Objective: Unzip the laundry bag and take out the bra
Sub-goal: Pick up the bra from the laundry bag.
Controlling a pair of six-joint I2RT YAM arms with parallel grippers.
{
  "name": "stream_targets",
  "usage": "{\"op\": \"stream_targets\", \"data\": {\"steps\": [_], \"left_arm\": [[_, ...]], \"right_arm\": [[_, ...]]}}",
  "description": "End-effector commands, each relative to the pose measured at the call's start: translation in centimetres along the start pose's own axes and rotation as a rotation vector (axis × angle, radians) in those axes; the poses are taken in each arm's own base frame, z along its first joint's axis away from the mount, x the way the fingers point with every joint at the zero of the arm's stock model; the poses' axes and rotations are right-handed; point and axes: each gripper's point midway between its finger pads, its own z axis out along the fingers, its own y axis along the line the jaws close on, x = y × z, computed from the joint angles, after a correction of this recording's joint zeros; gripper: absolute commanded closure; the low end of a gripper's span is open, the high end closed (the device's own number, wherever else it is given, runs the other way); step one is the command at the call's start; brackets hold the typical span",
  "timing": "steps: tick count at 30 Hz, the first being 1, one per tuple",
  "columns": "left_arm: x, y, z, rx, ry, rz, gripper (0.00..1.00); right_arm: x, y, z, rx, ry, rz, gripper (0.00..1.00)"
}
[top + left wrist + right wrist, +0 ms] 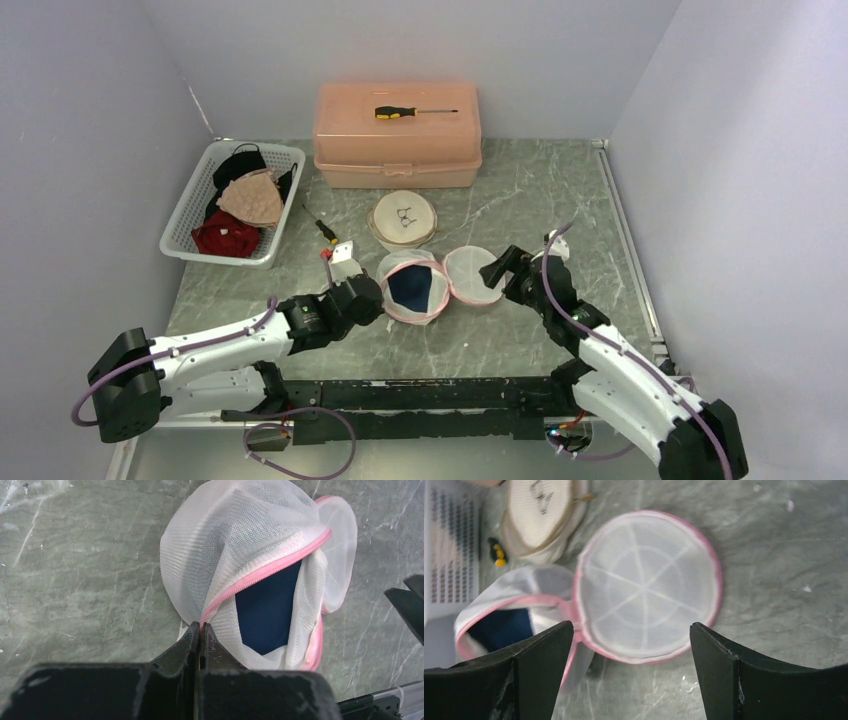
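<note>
The laundry bag (400,268) is white mesh with a pink zipper, and it lies unzipped in the middle of the table. Its round lid (470,275) is flipped out to the right. The dark blue bra (410,287) shows inside the opening. My left gripper (378,298) is shut on the bag's near-left edge, pinching the pink zipper seam (235,587) at the fingertips (201,626); the bra (267,607) sits just past them. My right gripper (500,270) stands open over the lid (646,585), nothing between its fingers (549,645).
A white basket (180,225) of garments stands at the back left. A pink toolbox (398,150) with a screwdriver (412,112) on top is at the back. A beige round bag (403,217) and a small screwdriver (322,228) lie behind the laundry bag.
</note>
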Motion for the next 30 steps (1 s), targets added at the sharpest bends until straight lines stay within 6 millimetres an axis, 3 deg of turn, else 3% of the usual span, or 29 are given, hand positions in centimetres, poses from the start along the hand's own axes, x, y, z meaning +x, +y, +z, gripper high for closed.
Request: {"op": "stream_targets", "data": {"steps": [1,8,10,13,15,17,20,24,30], "left_arm": [[-0.7,-1.3,-0.5,0.038,-0.009,-0.017,0.97],[-0.8,-0.9,-0.5,0.008,-0.009,-0.013,0.94],[-1.5,-0.6,-1.0,-0.017,-0.027,0.003,0.83],[-3.6,-0.8,-2.4,-0.032,-0.068,0.049,0.57],[-4.9,-1.0,-3.2,-0.034,-0.097,0.091,0.43],[-6.3,-1.5,-3.9,-0.034,-0.126,0.126,0.36],[-7.3,-2.8,-4.3,0.002,-0.137,0.187,0.35],[-6.6,-4.2,-3.4,0.065,-0.102,0.232,0.28],[-5.0,-3.0,-0.7,0.005,-0.011,0.242,0.3]], "right_arm": [[-0.2,-1.3,1.8,0.002,0.02,0.199,0.09],[-1.4,-1.8,1.8,-0.02,-0.026,0.273,0.09],[-2.2,-1.2,1.5,-0.022,-0.043,0.207,0.13],[-4.7,1.3,-0.2,-0.095,-0.123,0.088,0.14],[-5.3,3.2,-0.8,-0.147,-0.106,0.006,0.17],[-4.9,5.4,-1.0,-0.207,-0.059,-0.067,0.21],[-3.0,9.4,-1.2,-0.296,0.007,-0.189,0.25],[0.0,12.5,-0.2,-0.338,0.107,-0.3,0.27],[2.9,16.1,0.7,-0.427,0.177,-0.37,0.35]]}}
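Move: The navy bra lies in the open bag about 6 cm right of the left hand, 2 cm farther out and some 4 cm lower; that hand already pinches the bag's left zip edge. From the open right hand the bra is some 16 cm to the left, 1 cm back and 4 cm down. The folded-out bag lid lies below the right hand, about 4 cm left and 1 cm ahead; the glasses bag stands some 15 cm ahead of the left hand and 4 cm to its right. Dip the open right gripper about 4 cm down and slightly right over the lid, then lift it and swing some 14 cm left towards the bra, turning counter-clockwise and narrowing the fingers a little, sinking at the end. Meanwhile open the left gripper to let go of the zip edge, rise about 8 cm edging forward, then start back down. ##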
